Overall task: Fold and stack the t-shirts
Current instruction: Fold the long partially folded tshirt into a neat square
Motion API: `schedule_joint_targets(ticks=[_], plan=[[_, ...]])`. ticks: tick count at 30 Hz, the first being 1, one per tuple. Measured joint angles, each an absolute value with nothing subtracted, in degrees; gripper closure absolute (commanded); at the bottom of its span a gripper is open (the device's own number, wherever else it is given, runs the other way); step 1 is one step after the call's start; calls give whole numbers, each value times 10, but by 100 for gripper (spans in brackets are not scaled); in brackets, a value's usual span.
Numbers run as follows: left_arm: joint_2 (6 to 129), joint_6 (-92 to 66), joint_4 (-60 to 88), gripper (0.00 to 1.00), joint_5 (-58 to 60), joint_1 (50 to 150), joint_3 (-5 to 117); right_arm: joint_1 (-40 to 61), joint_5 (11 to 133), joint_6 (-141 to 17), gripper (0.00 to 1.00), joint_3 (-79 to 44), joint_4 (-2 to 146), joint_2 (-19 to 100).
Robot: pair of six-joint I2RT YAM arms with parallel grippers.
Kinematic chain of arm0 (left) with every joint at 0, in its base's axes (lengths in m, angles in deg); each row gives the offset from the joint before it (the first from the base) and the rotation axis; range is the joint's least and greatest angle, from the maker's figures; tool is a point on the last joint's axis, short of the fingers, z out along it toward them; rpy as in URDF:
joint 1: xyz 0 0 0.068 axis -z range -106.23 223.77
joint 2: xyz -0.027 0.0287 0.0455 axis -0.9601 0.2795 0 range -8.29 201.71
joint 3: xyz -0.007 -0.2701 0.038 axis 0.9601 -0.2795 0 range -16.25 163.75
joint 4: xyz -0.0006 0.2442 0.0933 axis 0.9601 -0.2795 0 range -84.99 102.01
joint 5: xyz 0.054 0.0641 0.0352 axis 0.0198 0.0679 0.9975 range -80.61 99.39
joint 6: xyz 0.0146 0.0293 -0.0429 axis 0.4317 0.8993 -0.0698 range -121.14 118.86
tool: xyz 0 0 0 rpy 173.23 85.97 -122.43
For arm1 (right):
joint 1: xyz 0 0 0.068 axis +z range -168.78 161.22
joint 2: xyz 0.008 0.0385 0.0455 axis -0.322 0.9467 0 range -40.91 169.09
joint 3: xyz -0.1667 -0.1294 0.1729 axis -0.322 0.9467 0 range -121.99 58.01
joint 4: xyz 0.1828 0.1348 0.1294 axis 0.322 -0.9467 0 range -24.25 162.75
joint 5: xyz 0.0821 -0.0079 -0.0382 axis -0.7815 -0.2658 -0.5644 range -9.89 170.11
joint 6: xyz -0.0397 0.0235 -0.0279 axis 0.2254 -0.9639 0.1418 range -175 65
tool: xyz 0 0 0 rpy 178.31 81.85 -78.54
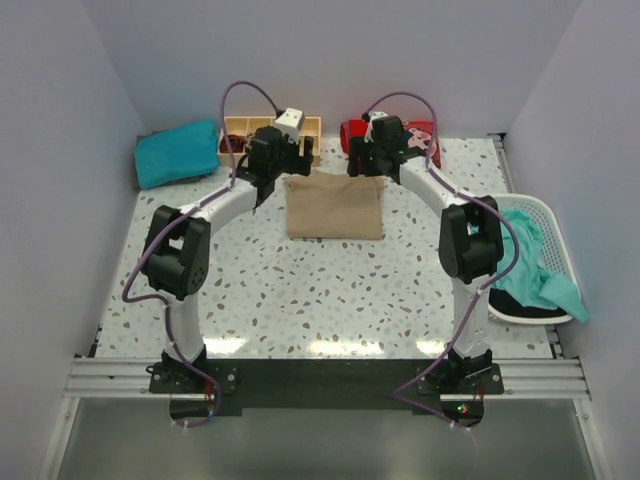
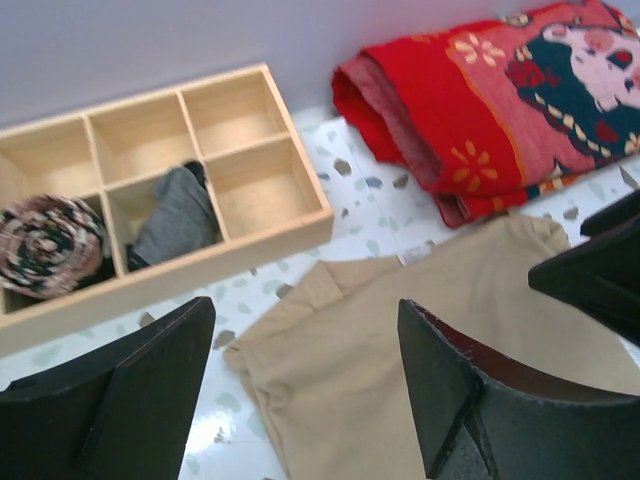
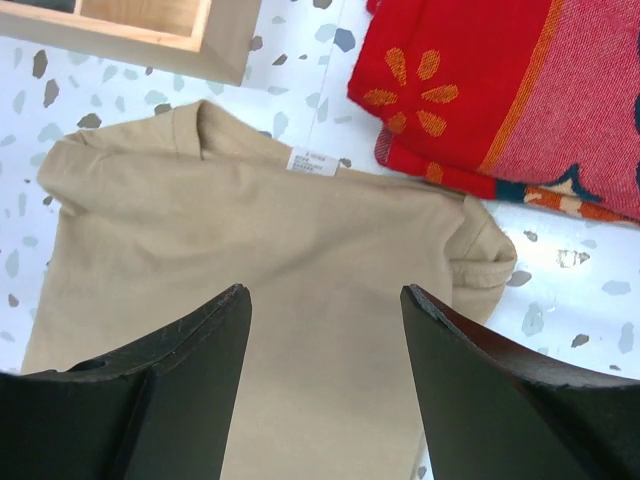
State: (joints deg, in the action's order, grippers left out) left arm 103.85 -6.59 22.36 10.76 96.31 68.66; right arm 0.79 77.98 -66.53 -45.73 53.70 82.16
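A tan t-shirt (image 1: 335, 207) lies folded flat in a rectangle at the middle back of the table. My left gripper (image 1: 275, 172) hovers open over its far left corner (image 2: 330, 340), with nothing between the fingers (image 2: 150, 370). Over the shirt's far right side (image 3: 250, 220), near the collar label, my right gripper (image 1: 368, 165) also stands open and holds nothing. A folded teal t-shirt (image 1: 178, 152) rests at the far left. Another teal t-shirt (image 1: 535, 265) hangs crumpled out of the white basket (image 1: 545, 212) on the right.
A compartmented wooden tray (image 2: 250, 215) holding a rolled cloth (image 2: 45, 245) and a grey cloth (image 2: 180, 215) stands behind the tan shirt. A folded red patterned cloth (image 2: 480, 100) lies to its right, against the back wall. White walls enclose the table.
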Motion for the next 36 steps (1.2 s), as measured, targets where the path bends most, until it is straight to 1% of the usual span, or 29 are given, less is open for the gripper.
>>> schedule_joint_targets(ticks=[5,12,20,28,36], plan=[[1059,-89,218,23,51,963,647,11,766,-670,34,-419,544,802],[1105,-113,219,24,-15,958,644,12,751,-677,34,-403,542,802],[1182,-127,218,24,-57,939,692,12,742,-685,34,-392,544,815],[1223,-120,211,24,-74,922,746,12,744,-691,35,-381,539,857],[1259,-99,214,24,-84,915,785,15,762,-695,35,-376,551,859]])
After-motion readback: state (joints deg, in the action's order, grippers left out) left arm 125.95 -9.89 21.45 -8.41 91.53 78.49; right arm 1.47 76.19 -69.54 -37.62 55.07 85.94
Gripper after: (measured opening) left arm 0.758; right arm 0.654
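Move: The t-shirt's middle lies about 5 cm back, 7 cm right and 16 cm below the left hand. From the right hand, it is roughly 7 cm back, 4 cm left and 10 cm down. The wooden tray sits about 10 cm ahead and 7 cm left of the left hand, 14 cm lower; the red folded cloth is some 6 cm ahead, 10 cm right and 8 cm below the right hand. Both open grippers sink onto the t-shirt's far half, left about 15 cm, right about 9 cm and slightly back. ##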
